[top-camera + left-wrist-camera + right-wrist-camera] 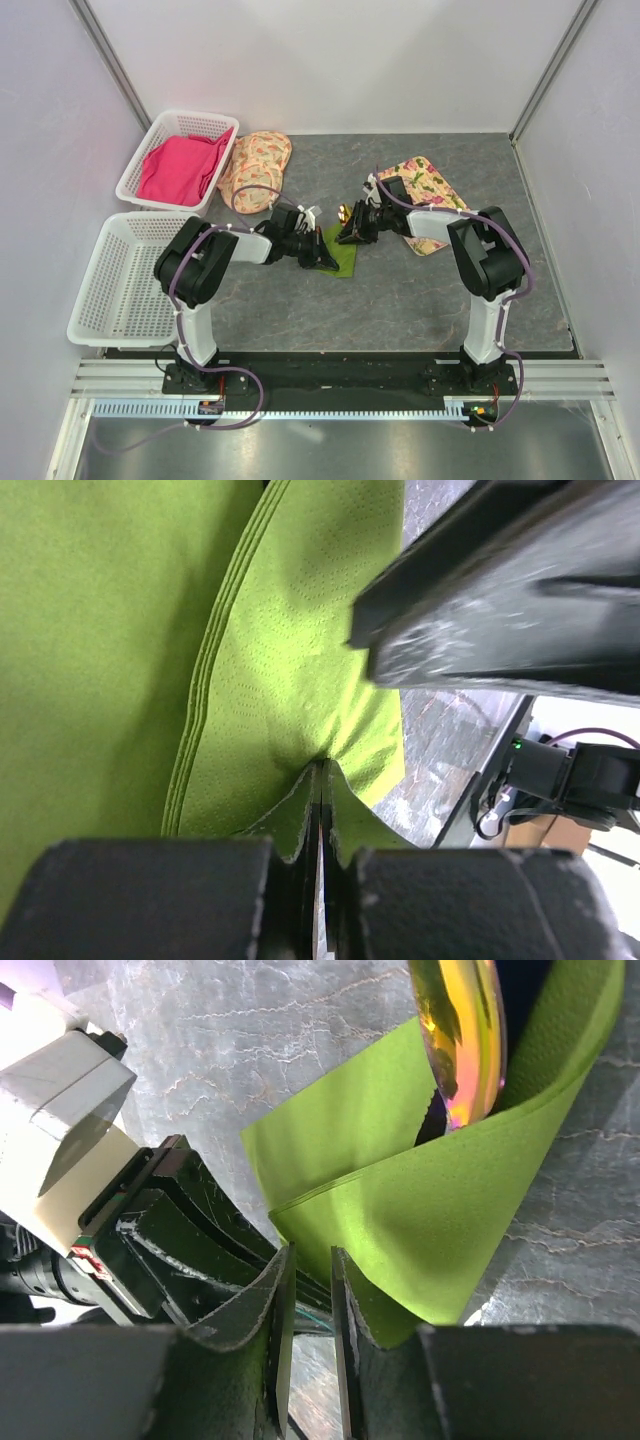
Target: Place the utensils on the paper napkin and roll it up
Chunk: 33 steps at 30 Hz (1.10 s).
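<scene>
The lime-green paper napkin [343, 260] lies on the grey table between my two grippers, with one side folded up and over. My left gripper [324, 256] is shut on a pinched fold of the napkin [290, 660], as its wrist view shows [320, 780]. The shiny yellow-gold utensil end [462, 1030] sticks out of the napkin's fold [450, 1210], and it also shows in the top view [343, 212]. A dark-blue bit [525, 985] shows beside it. My right gripper [312, 1265] [348, 235] stands beside the napkin's edge, its jaws a narrow gap apart with nothing between them.
A white basket [160, 125] holding a pink cloth stands at the back left, and an empty white basket [125, 275] is nearer. One floral mat [255, 160] lies behind the left gripper and another [428, 185] under the right arm.
</scene>
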### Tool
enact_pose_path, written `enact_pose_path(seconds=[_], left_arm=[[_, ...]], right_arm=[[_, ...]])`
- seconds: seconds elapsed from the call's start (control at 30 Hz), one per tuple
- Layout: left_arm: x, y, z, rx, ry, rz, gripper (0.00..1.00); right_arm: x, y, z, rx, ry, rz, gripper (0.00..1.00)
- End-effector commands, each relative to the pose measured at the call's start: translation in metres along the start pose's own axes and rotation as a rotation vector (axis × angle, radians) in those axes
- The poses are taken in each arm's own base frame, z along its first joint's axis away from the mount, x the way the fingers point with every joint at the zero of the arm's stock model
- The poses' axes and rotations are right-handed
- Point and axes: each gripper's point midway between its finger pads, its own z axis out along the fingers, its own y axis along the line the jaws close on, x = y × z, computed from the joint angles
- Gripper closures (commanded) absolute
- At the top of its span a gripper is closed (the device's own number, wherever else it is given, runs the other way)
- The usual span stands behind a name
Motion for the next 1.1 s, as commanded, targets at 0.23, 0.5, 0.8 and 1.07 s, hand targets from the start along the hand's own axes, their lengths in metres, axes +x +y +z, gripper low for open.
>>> enact_pose_path(seconds=[0.23, 0.5, 0.8, 1.07], left_arm=[[0.007, 0.033, -0.006, -0.182, 0.023, 0.069, 0.98], [-0.001, 0.013, -0.015, -0.106, -0.011, 0.100, 0.92], [-0.048, -0.011, -0.064, -0.041, -0.200, 0.048, 0.61], [-0.063, 0.039, -0.100, -0.253, -0.259, 0.009, 0.26]], right_arm=[[0.001, -0.029, 0.014, 0.063, 0.003, -0.012, 0.78], [0.016, -0.051, 0.021, 0.104, 0.038, 0.006, 0.91], [0.016, -0.048, 0.020, 0.083, 0.025, -0.019, 0.98], [0.025, -0.054, 0.021, 0.076, 0.045, -0.020, 0.99]])
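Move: Some 3 cm straight below the right hand lies the napkin fold it goes for; the spoon bowl pokes out about 6 cm ahead of that hand, level left-right and 2 cm below it. The left hand is already shut on the near part of the green napkin, whose middle is roughly 3 cm ahead of these fingers, at their height; the spoon bowl is some 11 cm ahead and 2 cm right. Coming down about 3 cm onto the napkin, the right hand shuts its slightly open fingers on the fold just short of the spoon, then stays there. The left keeps its pinch almost in place meanwhile, then opens wide, lets go, and sweeps left, forward and up, roughly 11 cm in all, turning some 15 degrees counter-clockwise. ##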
